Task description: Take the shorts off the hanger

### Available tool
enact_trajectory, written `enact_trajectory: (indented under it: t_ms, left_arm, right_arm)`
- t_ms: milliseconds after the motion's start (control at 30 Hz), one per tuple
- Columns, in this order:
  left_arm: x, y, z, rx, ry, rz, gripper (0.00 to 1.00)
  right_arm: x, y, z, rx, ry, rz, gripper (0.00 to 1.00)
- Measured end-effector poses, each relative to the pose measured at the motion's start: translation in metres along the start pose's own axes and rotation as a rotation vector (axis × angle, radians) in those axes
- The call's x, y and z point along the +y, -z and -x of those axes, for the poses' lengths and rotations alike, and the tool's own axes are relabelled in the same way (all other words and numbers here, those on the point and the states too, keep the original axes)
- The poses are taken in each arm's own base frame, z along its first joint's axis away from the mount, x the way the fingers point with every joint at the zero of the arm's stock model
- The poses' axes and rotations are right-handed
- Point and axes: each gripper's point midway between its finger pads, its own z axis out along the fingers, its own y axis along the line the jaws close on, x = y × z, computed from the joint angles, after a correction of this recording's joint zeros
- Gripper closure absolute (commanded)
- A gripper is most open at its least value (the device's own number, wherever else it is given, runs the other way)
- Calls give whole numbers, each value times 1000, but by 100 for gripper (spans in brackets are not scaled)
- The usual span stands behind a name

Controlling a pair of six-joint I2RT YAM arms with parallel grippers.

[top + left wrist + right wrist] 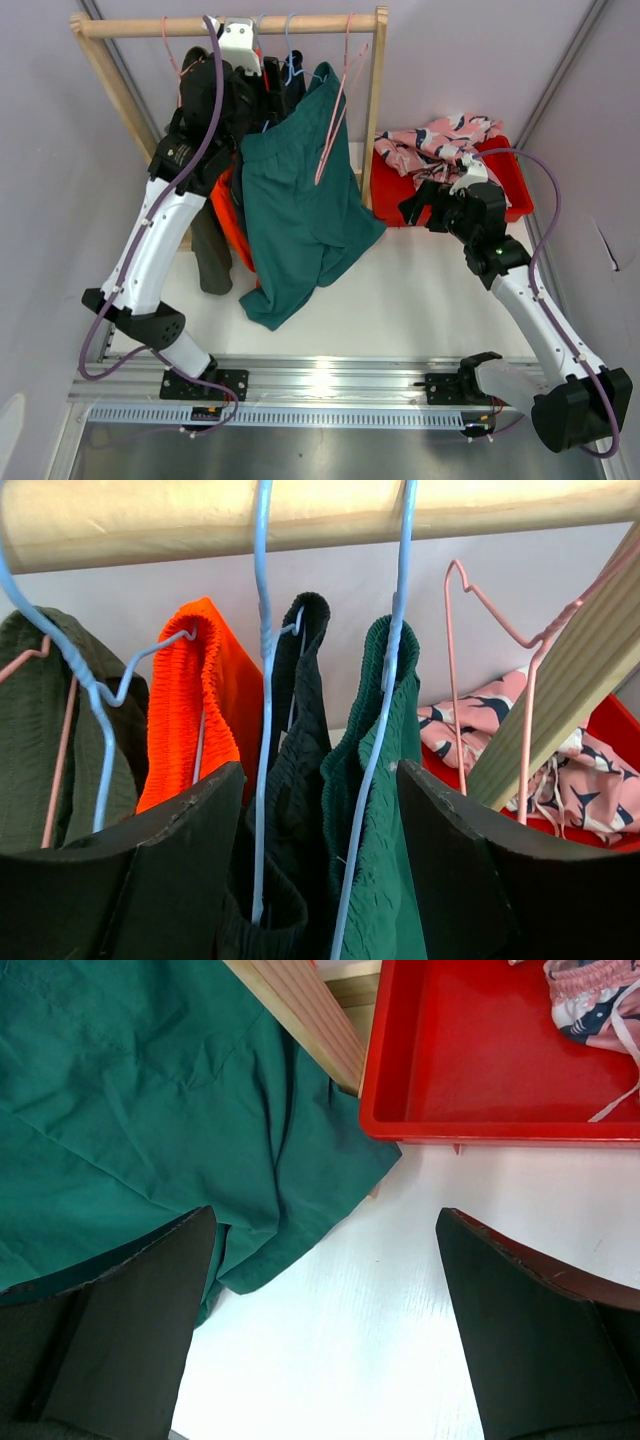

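Four pairs of shorts hang on wire hangers from the wooden rail: olive-green, orange, dark navy and teal, whose legs trail onto the table. My left gripper is raised just below the rail. In the left wrist view it is open, with the navy waistband and the teal waistband between its fingers. Olive and orange hang to the left. The pink printed shorts lie in the red bin. My right gripper is open and empty above the table.
An empty pink hanger hangs at the rail's right end, also in the left wrist view. The rack's right post stands between the teal shorts and the bin. In the right wrist view the teal fabric lies left and the bin upper right.
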Motion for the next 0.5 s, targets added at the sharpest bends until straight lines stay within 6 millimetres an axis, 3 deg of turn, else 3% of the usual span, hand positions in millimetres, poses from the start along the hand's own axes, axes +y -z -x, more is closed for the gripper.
enact_trajectory:
  t_ms: [267, 500]
  left_arm:
    - [-13, -15, -19, 47, 9, -58, 41]
    - [-19, -22, -30, 73, 14, -82, 56]
  right_arm:
    - [-7, -5, -8, 19, 6, -21, 1]
    - [-11, -8, -13, 36, 8, -33, 1]
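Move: The blue hanger that carries the green shorts is some 4 cm ahead of my left hand, about 2 cm to its right and 3 cm lower. The black shorts' hanger hangs level with it on the other side, some 2 cm left of my hand; the empty pink hanger is about 9 cm right and 2 cm ahead. From my right hand the green shorts' hanger lies roughly 24 cm left, 12 cm ahead and 22 cm up. I lower my left hand about 3 cm while sliding it some 2 cm right and a little forward, turning it slightly clockwise, so that the green shorts' hanger wire comes between my fingertips and the black shorts' hanger is left outside my left finger. As I go I narrow the fingers to about half open, not yet gripping. My empty, wide-open right hand sinks about 2 cm. ##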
